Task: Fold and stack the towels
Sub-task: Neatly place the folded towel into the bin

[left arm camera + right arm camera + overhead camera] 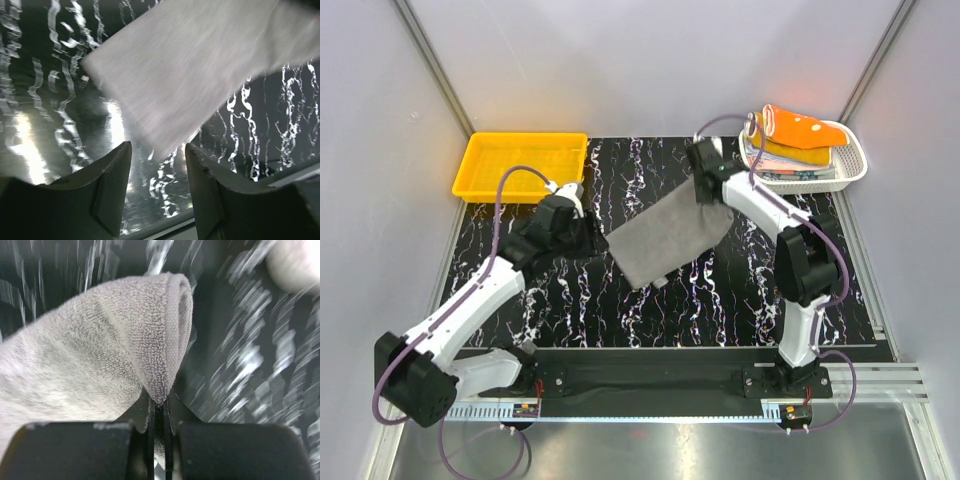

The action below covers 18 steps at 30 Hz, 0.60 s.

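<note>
A grey towel (670,240) lies spread on the black marbled mat (570,300), its upper right corner lifted. My right gripper (707,197) is shut on that corner. In the right wrist view the terry hem (170,340) is pinched between the closed jaws of the right gripper (159,402). My left gripper (592,238) is at the towel's left corner. In the left wrist view it (158,146) is open with nothing between its fingers, and the towel (200,65) lies just beyond the tips. More towels, an orange one (800,125) on top, are piled in the basket.
A white lattice basket (857,165) stands at the back right, on the mat's corner. A yellow plastic tray (470,178) sits at the back left. Grey walls enclose the table on three sides.
</note>
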Each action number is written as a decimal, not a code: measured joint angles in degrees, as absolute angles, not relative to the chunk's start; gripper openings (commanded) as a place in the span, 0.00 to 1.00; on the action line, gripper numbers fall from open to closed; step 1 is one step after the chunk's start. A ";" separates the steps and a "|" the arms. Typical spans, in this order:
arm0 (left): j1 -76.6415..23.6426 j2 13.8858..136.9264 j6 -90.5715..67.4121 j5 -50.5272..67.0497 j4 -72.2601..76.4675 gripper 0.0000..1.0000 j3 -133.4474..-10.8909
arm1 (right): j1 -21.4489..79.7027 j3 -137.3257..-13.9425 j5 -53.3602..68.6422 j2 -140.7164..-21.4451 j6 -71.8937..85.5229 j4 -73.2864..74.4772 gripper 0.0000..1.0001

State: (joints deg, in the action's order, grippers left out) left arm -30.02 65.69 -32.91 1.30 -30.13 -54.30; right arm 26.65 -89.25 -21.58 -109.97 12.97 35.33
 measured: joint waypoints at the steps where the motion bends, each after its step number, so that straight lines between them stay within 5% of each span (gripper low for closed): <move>1: -29.36 64.64 -32.08 0.82 -31.29 0.52 -54.70 | 25.54 -93.56 -22.50 -111.55 11.07 36.25 0.00; 10: -26.96 63.29 -24.51 -2.35 -38.83 0.52 -57.74 | 14.26 -128.44 -29.82 -127.04 -7.16 39.55 0.00; 18: -25.93 64.73 -21.61 -2.50 -40.32 0.51 -57.87 | 12.73 -143.92 -32.58 -135.98 -18.83 40.10 0.00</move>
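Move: Out to the right hand's right, about 23 cm across and 10 cm ahead, stands the white bin, its middle some 5 cm lower than the hand. The orange towel tops the stack in it, roughly 13 cm ahead and 22 cm right, near hand height. The gripped grey towel trails with its middle 7 cm back, 10 cm left and 8 cm below. From the left hand the bin lies some 26 cm ahead, 48 cm right and 11 cm lower. Sweeping the grey towel by its pinched end, the right hand goes about 18 cm forward, 13 cm up and 13 cm right, towards the bin and its far side, slowing at the end; the fingers stay shut while the wrist tilts them up and swings them rightward, some 30 degrees in all. The empty left hand shifts about 5 cm left, rolling slightly, fingers still half open. ##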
